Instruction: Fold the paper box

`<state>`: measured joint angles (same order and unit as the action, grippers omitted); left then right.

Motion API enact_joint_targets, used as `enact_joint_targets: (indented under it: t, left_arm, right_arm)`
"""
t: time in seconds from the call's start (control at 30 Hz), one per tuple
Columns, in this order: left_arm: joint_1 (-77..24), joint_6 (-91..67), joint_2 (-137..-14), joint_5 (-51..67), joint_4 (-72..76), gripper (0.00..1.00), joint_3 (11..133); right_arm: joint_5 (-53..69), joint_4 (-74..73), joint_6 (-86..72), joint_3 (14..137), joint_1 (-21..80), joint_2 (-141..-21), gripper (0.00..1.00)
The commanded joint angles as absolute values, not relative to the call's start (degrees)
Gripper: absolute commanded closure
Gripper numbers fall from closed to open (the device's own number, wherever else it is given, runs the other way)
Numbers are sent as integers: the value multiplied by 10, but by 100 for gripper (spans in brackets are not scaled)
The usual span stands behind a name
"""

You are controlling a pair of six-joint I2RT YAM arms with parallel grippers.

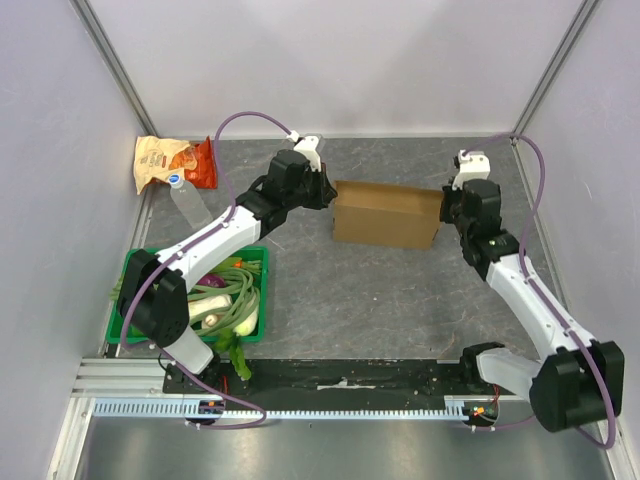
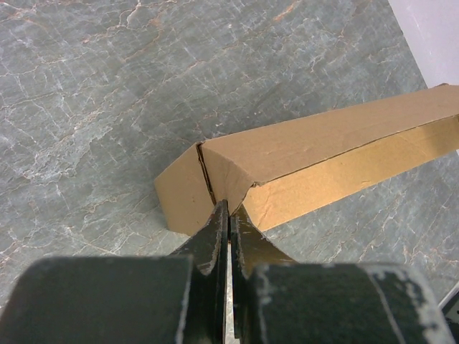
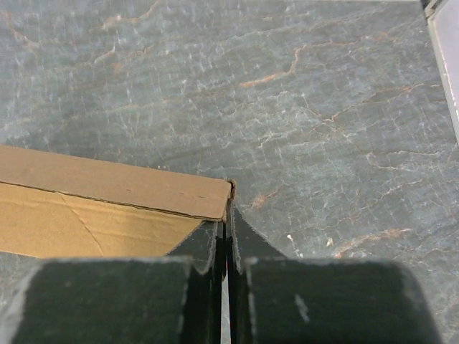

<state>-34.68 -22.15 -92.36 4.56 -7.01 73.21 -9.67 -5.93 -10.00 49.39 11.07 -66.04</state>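
The paper box point(image 1: 385, 215) is plain brown cardboard, standing as a long folded shape in the middle of the table. My left gripper point(image 1: 328, 190) is at its left end. In the left wrist view the left gripper point(image 2: 229, 209) is shut, its tips pinching the folded end corner of the paper box point(image 2: 323, 143). My right gripper point(image 1: 445, 205) is at the right end. In the right wrist view the right gripper point(image 3: 228, 215) is shut on the thin end edge of the paper box point(image 3: 115, 186).
A green crate point(image 1: 140, 268) holding vegetables sits at the near left by the left arm. An orange-and-tan snack bag point(image 1: 165, 165) and a clear bottle point(image 1: 190, 205) lie at the far left. Frame posts and walls close in the table's sides.
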Motion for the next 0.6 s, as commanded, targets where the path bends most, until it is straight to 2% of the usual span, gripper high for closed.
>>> enact_joint_targets:
  t: [0.0, 0.17, 0.4, 0.53, 0.57]
  left_arm:
    - [-357, -230, -929, 35, -60, 98, 713]
    - [-363, -233, -924, 24, -34, 98, 686]
    - [-363, -229, -921, 26, -45, 98, 700]
    - [-361, -228, -899, 40, -54, 70, 710]
    - [-361, -224, -897, 40, -56, 67, 715]
  right_arm:
    - [-133, 34, -140, 405, 126, -611, 100]
    - [-149, 104, -158, 336, 137, -575, 100]
    - [-133, 20, -166, 418, 136, -598, 100]
    - [-146, 13, -136, 424, 137, -594, 100]
    - [-145, 11, -127, 431, 136, -599, 100]
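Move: The paper box stands on edge between the hands, each already pinching its upper corner. Its middle is about 12 cm to the right of the left hand and 12 cm to the left of the right hand, level fore-and-aft and roughly 10 cm below both. Near the table, the water bottle lies some 38 cm left of the left hand and 10 cm ahead; the green vegetable crate is about 37 cm left and 16 cm back. Back towards the base, about 1.5 cm, the right hand draws its still-pinched upper corner of the box, fingertips tipping up some 5 to 10 degrees and turning slightly clockwise; most of this comes early, then it nearly stops. The left hand eases about half a centimetre right and down with its corner, then opens its fingers about a quarter to let go. ##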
